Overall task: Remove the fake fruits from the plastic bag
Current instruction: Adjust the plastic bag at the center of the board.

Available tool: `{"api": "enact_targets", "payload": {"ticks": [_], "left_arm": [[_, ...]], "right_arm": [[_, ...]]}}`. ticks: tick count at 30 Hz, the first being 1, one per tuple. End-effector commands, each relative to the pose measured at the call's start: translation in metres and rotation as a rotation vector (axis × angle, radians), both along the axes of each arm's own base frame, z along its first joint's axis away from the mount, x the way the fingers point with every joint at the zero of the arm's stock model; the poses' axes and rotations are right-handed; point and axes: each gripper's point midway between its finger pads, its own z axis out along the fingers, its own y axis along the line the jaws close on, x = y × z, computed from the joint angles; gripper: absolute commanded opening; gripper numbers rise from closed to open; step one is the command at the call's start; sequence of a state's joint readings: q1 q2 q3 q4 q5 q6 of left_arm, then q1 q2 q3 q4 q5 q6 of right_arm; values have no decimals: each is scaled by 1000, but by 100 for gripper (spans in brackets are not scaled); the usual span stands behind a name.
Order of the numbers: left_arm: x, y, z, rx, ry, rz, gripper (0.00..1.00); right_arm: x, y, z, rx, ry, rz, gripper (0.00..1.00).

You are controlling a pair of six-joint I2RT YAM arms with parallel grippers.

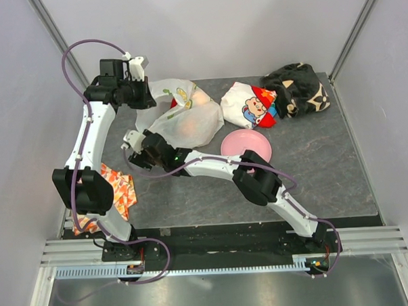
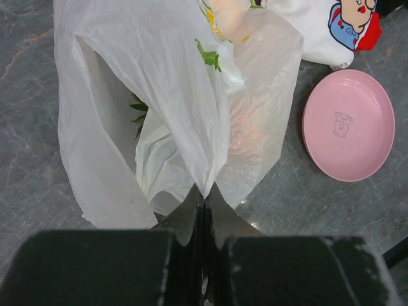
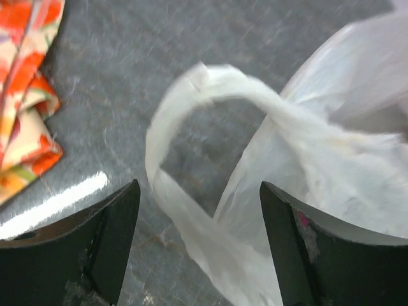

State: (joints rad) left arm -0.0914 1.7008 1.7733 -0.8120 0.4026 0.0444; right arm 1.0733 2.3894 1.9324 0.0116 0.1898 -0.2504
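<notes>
The plastic bag [image 1: 182, 117] lies crumpled at the back left of the table, thin and white with fruit prints. My left gripper [image 1: 149, 98] is shut on a pinch of the bag's [image 2: 166, 95] film, seen at its fingertips [image 2: 204, 191]. Fake fruits show through the bag's open mouth, a green crown and a red piece, and dimly through the film: a pinkish-orange glow [image 2: 245, 131] and a pale orange piece [image 2: 229, 16]. My right gripper [image 1: 133, 148] is open low at the bag's near left. One loop handle [image 3: 191, 172] lies between its fingers [image 3: 118, 223], untouched.
A pink plate [image 1: 245, 144] sits just right of the bag. A white cartoon cloth [image 1: 249, 105] and a black patterned cloth [image 1: 299, 88] lie at the back right. An orange patterned cloth [image 1: 117, 187] lies at the near left, under the left arm.
</notes>
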Motion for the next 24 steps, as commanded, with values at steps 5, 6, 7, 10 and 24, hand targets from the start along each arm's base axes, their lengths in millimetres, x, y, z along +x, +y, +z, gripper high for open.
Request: {"api": "enact_targets", "payload": {"ticks": [5,6,7,10,24], "left_arm": [[-9,-6,34,-61,-57,-11,2],[-9,-6,33,-64,-53,-12,2],[-10,-7,33,-66,-53,-17,2],[-12,-7,37,-72,-60,-21,2],[-9,-6,50,-89,-84,-5,2]], "right_arm": [[10,21,72,94,-178,-42,82],[9,20,65,76,-169,-35,82],[7,20,58,65,-159,-22,81],[3,18,33,19,-107,-21,77],[1,3,-6,-95,-73,-42,6]]}}
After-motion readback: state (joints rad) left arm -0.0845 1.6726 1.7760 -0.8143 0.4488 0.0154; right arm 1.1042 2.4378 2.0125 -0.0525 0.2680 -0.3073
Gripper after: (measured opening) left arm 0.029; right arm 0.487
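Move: The plastic bag's loose near handle lies almost at the open right fingers, about 2 cm ahead, 2 cm left and 2 cm below. The bag's body is some 14 cm ahead and 16 cm right, 4 cm lower; the orange cloth about 11 cm back and 11 cm left, 8 cm lower. From the left hand, already gripping the bag's other edge, that handle lies roughly 11 cm back, 6 cm left and 17 cm below. The right hand rises about 5 cm, sinks back and pinches the bag's near handle; the left keeps hold. ##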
